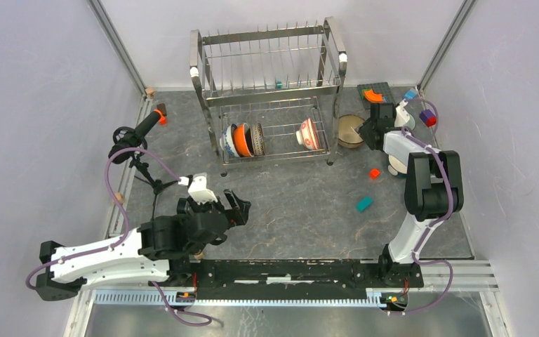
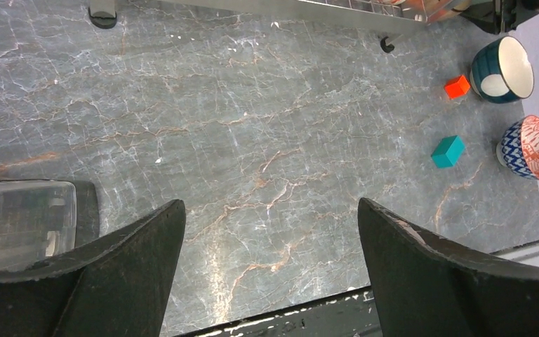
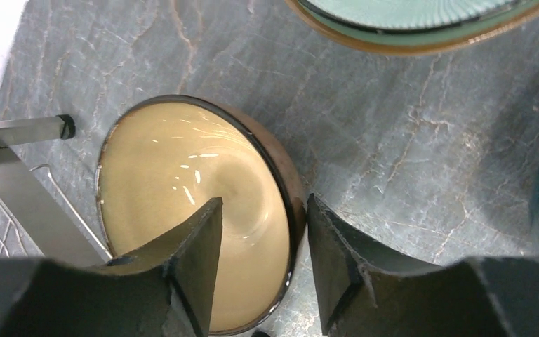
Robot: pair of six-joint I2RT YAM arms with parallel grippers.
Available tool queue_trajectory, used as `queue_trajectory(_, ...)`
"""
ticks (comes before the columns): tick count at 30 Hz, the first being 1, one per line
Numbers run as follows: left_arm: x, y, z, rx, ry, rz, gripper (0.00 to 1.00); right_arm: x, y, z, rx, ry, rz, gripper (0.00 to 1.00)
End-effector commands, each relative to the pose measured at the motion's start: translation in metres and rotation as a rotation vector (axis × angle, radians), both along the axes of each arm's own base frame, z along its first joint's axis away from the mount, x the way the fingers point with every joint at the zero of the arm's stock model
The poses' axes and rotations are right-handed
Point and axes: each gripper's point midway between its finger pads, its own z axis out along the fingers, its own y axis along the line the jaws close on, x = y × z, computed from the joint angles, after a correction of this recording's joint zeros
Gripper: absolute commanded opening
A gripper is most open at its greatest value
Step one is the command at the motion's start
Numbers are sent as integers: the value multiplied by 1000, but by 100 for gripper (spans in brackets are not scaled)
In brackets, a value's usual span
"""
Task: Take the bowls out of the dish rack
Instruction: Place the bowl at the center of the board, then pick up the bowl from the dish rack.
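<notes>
The dish rack stands at the back of the table. On its lower tier a few bowls stand on edge at the left and a red-patterned bowl at the right. A brown-gold bowl sits upright on the table by the rack's right leg. My right gripper is open astride its rim, one finger inside and one outside, with a gap on both sides. My left gripper is wide open and holds nothing, well above the table's front left.
A pale green bowl lies just beyond the brown one. A teal bowl and a blue-and-red patterned bowl stand at the right, near an orange block and a teal block. A microphone stand is at the left.
</notes>
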Motion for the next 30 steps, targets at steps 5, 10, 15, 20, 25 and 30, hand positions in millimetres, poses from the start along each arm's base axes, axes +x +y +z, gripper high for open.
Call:
queue_trajectory(5, 1, -2, 6, -48, -6, 12, 100, 21, -6, 94, -81, -178, 52, 66)
queue_trajectory(10, 4, 5, 12, -7, -51, 6, 100, -6, -7, 140, -140, -249, 110, 73)
queue_trajectory(15, 13, 16, 27, 40, -146, 15, 100, -61, 15, 160, -155, -404, 260, 71)
queue_trajectory(20, 20, 14, 38, 143, -220, -16, 100, -138, 70, 190, -225, -735, 472, 67)
queue_trajectory(25, 27, 6, 40, 291, -251, -47, 100, -192, 136, 211, -349, -903, 819, 69)
queue_trajectory(30, 33, -9, 52, 397, -298, -107, 100, -203, 173, 192, -396, -893, 956, 72)
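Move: The right hand's half-open fingers straddle the right rim of the tan bowl, whose middle lies about 6 cm left, 1 cm ahead and 3 cm below. The red-patterned bowl in the rack is roughly 20 cm left, 3 cm back and slightly higher; the green bowls are some 11 cm right and 3 cm ahead. From the left hand, the red-patterned bowl lies about 28 cm ahead, 20 cm right and 8 cm lower. The opening right hand rises clear of the tan bowl, then swings 20 cm back and left, fingers levelling. ##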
